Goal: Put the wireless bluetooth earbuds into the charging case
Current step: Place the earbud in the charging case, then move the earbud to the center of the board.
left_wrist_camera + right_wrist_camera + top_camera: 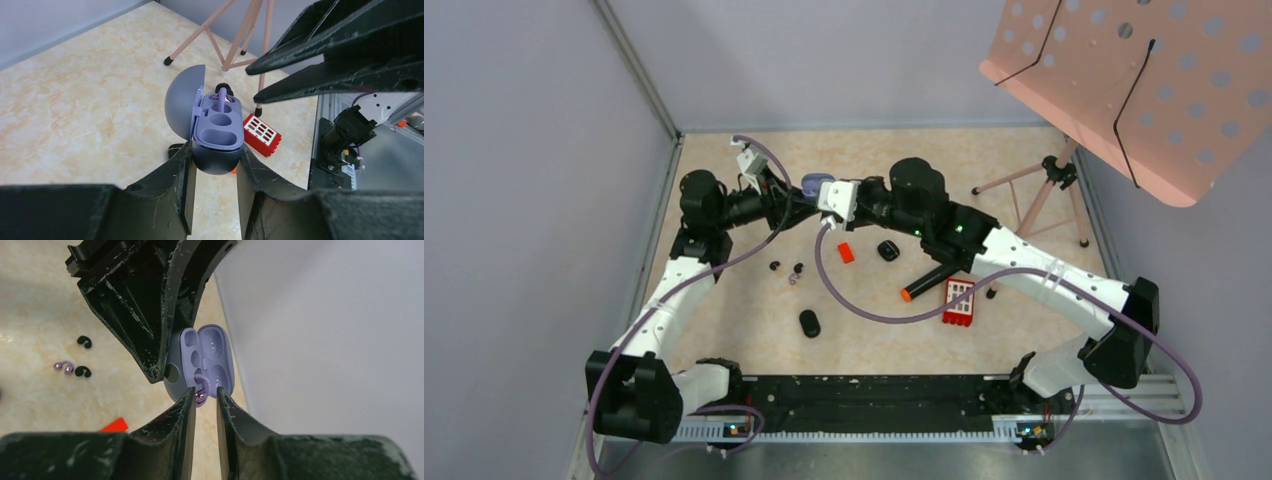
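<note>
My left gripper [216, 148] is shut on the dark bottom of the charging case [218, 131], held above the table with its lid swung open. The pale purple case [202, 357] faces my right gripper [205, 390], whose jaws stand slightly apart right at it. A pale purple earbud [201, 387] sits in the case's slot nearest those fingertips. From the left wrist the same earbud [222, 95] pokes up out of its slot. From above, both grippers meet at the case [814, 183]. Two black earbuds [775, 266] [798, 268] and a purple one [793, 279] lie on the table.
A red block [959, 301], a small red piece [846, 253], two black oval things [887, 250] [809, 323] and a black marker with an orange tip [929, 280] lie on the table. A pink music stand [1144, 80] on a tripod [235, 35] stands at the back right.
</note>
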Robot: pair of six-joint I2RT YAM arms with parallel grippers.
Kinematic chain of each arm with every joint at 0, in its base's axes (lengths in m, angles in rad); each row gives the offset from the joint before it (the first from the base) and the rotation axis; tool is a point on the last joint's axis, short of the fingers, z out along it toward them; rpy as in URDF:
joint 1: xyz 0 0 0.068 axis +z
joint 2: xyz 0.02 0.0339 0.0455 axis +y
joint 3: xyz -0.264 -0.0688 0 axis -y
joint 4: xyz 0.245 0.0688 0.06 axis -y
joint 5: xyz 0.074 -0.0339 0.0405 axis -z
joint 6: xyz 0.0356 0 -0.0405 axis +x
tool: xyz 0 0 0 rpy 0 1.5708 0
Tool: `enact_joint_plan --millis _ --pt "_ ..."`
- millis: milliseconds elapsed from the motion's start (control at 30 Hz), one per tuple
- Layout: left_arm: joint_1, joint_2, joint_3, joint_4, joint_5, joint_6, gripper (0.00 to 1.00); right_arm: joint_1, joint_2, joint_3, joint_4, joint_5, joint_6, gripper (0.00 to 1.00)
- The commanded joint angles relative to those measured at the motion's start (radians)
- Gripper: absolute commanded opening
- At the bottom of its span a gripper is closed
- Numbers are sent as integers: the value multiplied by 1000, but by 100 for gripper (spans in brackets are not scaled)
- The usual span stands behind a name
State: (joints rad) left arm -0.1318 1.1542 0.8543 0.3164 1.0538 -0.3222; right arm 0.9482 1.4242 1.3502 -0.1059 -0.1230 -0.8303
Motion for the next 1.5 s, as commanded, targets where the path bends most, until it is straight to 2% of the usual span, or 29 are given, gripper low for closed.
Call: enact_joint_plan --millis 0,167,400,600,700,800,900,1067,1167,1367,1467 --pt "1 -32 1 -7 -35 73 0 -29 -17 119 -112 -49 124 24" --pt "15 -25 -9 -35 -100 79 0 -50 -41 139 -182 -123 193 27" --pt "77 -44 -11 -94 -260 23 0 -96 0 60 -217 -315 291 18" --pt "190 -44 -11 -121 -288 -77 0 -96 143 15 -162 -465 274 15" --pt "250 -39 -9 -120 -282 -130 0 -95 260 79 -171 -515 251 13" --pt "282 -39 -2 -120 -293 -138 0 -89 407 195 -254 -561 214 14" --pt "303 -42 11 -126 -312 -146 0 -68 534 292 -303 -551 195 16" --pt "326 -58 18 -148 -343 -153 0 -6 649 367 -301 -441 211 21" --pt "335 -65 12 -154 -353 -161 0 19 702 398 -275 -360 292 31" --pt "350 -71 16 -155 -364 -177 0 27 772 448 -214 -229 520 39" --pt "354 -67 17 -157 -364 -181 0 40 788 449 -190 -180 556 44"
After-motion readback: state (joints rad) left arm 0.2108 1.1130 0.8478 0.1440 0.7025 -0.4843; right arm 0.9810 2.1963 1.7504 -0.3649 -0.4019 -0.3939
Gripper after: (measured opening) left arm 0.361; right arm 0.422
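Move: The purple earbud on the table lies about 12 cm left of the right hand, 2 cm back and 31 cm below. One black earbud is 2 cm ahead of the purple earbud and 1 cm to its right; the other is 3 cm ahead and 4 cm left of it. The open case, held by the left hand, is some 4 cm left of the right hand and 2 cm ahead. From the left hand the purple earbud is about 6 cm left, 4 cm back, 28 cm down. Right hand drops about 27 cm and left to the purple earbud, opening; left carries the case left, forward. ##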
